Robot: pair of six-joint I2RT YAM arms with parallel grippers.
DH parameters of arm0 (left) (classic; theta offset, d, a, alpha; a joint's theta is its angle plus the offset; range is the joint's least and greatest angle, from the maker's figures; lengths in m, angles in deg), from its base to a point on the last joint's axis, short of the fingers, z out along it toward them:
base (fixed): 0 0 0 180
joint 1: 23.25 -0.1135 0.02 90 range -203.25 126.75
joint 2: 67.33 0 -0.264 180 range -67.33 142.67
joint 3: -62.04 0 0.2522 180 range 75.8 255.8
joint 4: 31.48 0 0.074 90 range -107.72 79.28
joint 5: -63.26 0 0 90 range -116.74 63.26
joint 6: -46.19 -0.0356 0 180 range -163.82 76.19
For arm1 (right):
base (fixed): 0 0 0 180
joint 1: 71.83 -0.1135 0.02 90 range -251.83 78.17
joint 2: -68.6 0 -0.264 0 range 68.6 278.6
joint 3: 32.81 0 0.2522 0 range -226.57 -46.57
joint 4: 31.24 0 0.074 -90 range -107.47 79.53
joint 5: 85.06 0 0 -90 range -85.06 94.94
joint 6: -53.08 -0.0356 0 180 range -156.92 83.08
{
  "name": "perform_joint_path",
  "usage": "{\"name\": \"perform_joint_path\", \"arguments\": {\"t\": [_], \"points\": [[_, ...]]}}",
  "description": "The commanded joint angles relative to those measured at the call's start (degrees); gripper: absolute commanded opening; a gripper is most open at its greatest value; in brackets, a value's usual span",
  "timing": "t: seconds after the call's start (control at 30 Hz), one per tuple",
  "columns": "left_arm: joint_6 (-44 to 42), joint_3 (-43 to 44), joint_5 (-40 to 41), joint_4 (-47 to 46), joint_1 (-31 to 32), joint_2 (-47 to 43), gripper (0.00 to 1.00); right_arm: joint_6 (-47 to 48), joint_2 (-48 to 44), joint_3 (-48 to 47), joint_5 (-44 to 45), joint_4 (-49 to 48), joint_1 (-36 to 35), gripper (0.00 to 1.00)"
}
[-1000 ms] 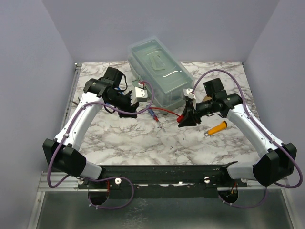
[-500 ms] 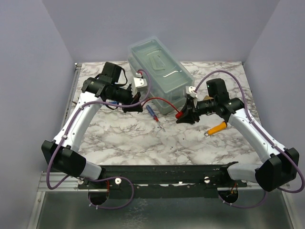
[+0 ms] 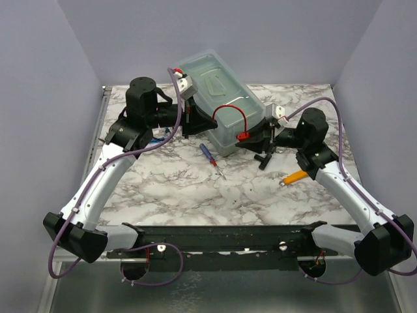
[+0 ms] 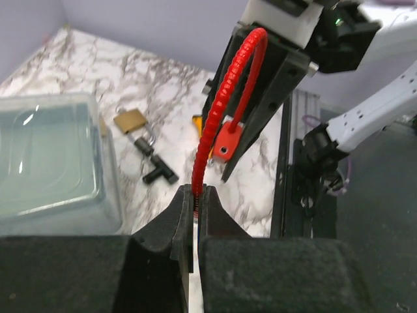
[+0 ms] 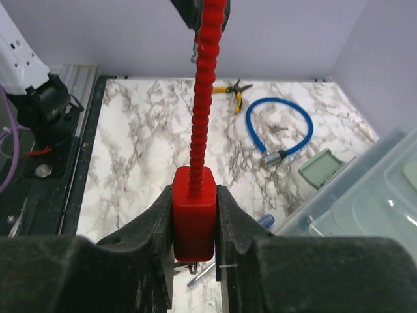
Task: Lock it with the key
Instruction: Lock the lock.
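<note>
The lock, a small brass padlock (image 4: 130,120) with a silver shackle, lies on the marble beside the clear box (image 4: 45,163). A black T-shaped piece (image 4: 158,172) touches its shackle end. No key shows clearly. In the top view the right arm hides the padlock. My right gripper (image 5: 194,195) is shut on the red block (image 5: 193,218) of a red ribbed cable (image 5: 202,98), and a small metal ring hangs below the block. My left gripper (image 4: 195,192) is shut on the cable's (image 4: 218,111) other end. The cable (image 3: 229,107) arches in the air between both grippers, in front of the box (image 3: 215,78).
A blue-handled screwdriver (image 3: 207,152) lies mid-table and an orange tool handle (image 3: 295,176) lies under the right arm. A blue cable loop (image 5: 280,130), yellow-handled pliers (image 5: 234,88) and a small grey device (image 5: 320,168) lie on the left half of the table.
The left gripper shut on the red cable's free end and rose toward the box. The right gripper lifted the red block back and up, so the cable now arches off the table.
</note>
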Motion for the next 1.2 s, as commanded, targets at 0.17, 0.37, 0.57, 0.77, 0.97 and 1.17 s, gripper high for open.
{"name": "perform_joint_path", "arguments": {"t": [0.17, 0.37, 0.57, 0.77, 0.97, 1.17], "points": [[18.07, -5.48, 2.87, -24.93, 4.24, -1.19, 0.00, -15.78, 1.36, 0.49, 1.41, -18.54, -0.57, 0.00], [18.89, -5.17, 3.01, -27.24, 6.39, 0.06, 0.00, -18.84, 2.10, 0.62, 0.85, -19.89, -1.04, 0.00], [19.26, -5.00, 2.34, -27.39, 7.66, 0.64, 0.00, -20.73, 2.80, 0.54, 1.10, -21.79, -1.44, 0.00], [19.36, -6.60, 2.30, -28.12, 8.62, 0.71, 0.00, -22.53, 3.04, 0.94, 1.27, -23.71, -1.85, 0.00], [19.27, -6.46, 2.00, -28.59, 9.37, 1.52, 0.00, -24.00, 3.18, 0.88, 1.39, -25.25, -2.35, 0.00], [19.51, -6.69, 1.74, -28.75, 10.05, 2.04, 0.00, -24.86, 3.14, 1.04, 1.58, -26.37, -2.70, 0.00]]}}
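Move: About 7 cm to the right of the left hand and some 8 cm lower, roughly level with it forward, is the red lock body, held in the right fingers. From the right hand, the cable's pin end in the left fingers is 7 cm left and some 6 cm up. From the left hand, the screwdriver lies on the table about 9 cm ahead, 2 cm left and 37 cm below; the black T-piece is 10 cm ahead, 15 cm right, equally low. Closing in on the red lock with the cable's pin end, the left hand goes about 5 cm right while rising 4 cm, then levels off, easing back some 2 cm; its fingers tip up roughly 10 degrees. The right hand lifts the lock body about 4.5 cm, drifts slightly left and tips its fingers up about 10 degrees. Both keep their grips. ##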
